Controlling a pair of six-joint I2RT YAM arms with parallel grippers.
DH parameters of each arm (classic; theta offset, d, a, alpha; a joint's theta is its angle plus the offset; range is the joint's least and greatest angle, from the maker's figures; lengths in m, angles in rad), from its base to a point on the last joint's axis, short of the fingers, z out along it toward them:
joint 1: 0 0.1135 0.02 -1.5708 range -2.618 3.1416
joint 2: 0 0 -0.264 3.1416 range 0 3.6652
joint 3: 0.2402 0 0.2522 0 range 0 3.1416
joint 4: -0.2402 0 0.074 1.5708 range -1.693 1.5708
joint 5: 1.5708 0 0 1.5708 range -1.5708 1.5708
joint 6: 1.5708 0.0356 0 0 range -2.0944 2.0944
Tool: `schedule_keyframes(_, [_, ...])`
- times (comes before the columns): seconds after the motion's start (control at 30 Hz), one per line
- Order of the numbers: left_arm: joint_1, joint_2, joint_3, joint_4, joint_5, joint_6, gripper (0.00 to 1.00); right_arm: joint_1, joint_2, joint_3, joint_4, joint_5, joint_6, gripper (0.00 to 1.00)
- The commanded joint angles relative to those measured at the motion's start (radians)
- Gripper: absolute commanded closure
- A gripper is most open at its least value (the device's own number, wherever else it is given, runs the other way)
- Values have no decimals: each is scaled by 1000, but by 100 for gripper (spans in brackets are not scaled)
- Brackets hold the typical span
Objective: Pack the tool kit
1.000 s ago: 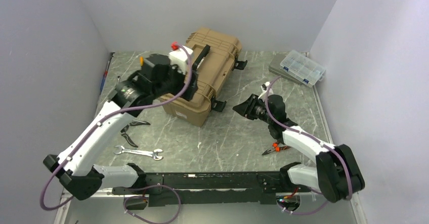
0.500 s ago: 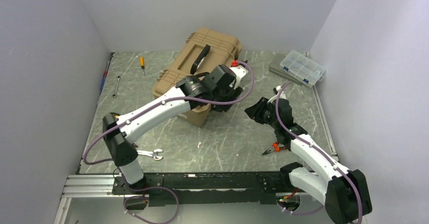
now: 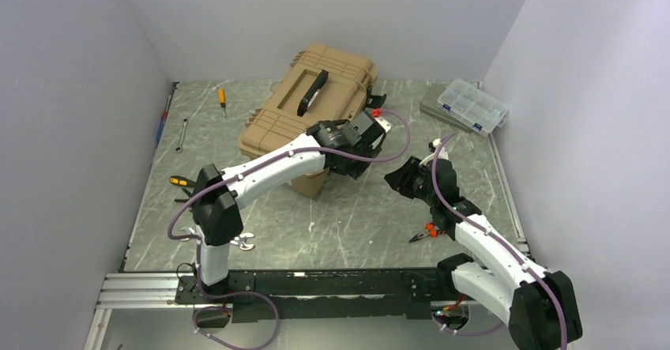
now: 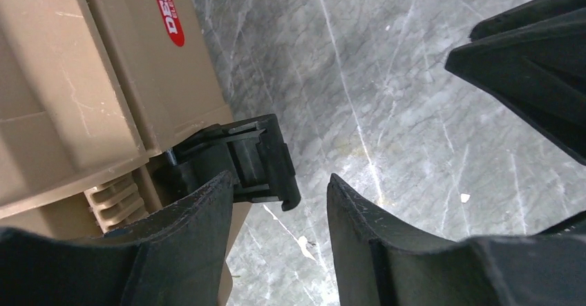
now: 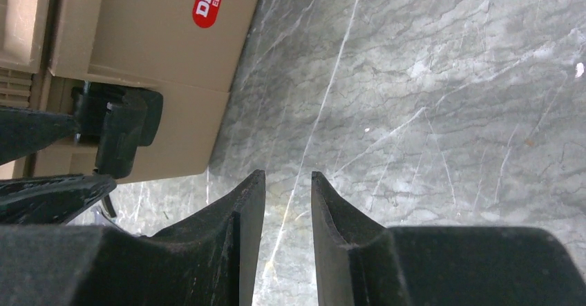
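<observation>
The tan tool kit (image 3: 294,117) lies shut at the back of the table, its black lid handle (image 3: 312,91) on top. My left gripper (image 3: 362,151) reaches across to the box's right front side. In the left wrist view its jaws (image 4: 280,190) stand open, with the tip of a swung-out black latch (image 4: 259,159) between them, close to the left finger (image 4: 186,237). The red label (image 4: 166,7) shows above. My right gripper (image 3: 399,178) hovers just to the right over bare table, its jaws (image 5: 283,176) a narrow gap apart with nothing between them.
A clear organiser case (image 3: 472,105) sits at the back right. Orange-handled pliers (image 3: 427,233) lie beside the right arm. A wrench (image 3: 239,242), a yellow-handled tool (image 3: 180,182), a small spanner (image 3: 182,134) and an orange screwdriver (image 3: 222,99) lie on the left.
My left arm has swung from above the middle of the toolbox's lid across to its right front latch, its jaws narrowing. The right gripper has shifted slightly right and nearer.
</observation>
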Motion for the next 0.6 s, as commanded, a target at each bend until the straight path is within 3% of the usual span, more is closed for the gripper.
schedule_keyframes(0.0, [-3,19,5,-3,-80,-12,46,-4,1,-2,37,3,6,67])
schedule_keyframes(0.3, [-3,65,15,-8,-123,2,54,-4,28,-2,57,-5,10,67])
schedule_keyframes(0.43, [-3,78,30,-24,-91,4,72,-3,40,-1,58,-5,10,67])
schedule_keyframes(0.57, [-3,51,44,-26,-39,16,99,-5,59,-1,71,-22,10,67])
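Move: The tool box's near latch stands open about 3 cm below the left fingertips, roughly 1 cm ahead and 1 cm to the left. The far latch lies some 16 cm ahead and 7 cm to the right at the latch's height. The lid handle is about 15 cm ahead, 7 cm left and 3 cm above. From the right fingertips the near latch is some 11 cm to the left, 2 cm ahead and 2 cm higher. Bring the left gripper about 3 cm down onto the tool box's open near latch, easing about 1 cm forward at first. Start half open and narrow only slowly on the way down, then as the descent runs out shut the fingers quickly until they pinch the latch's outer edge from both sides. ##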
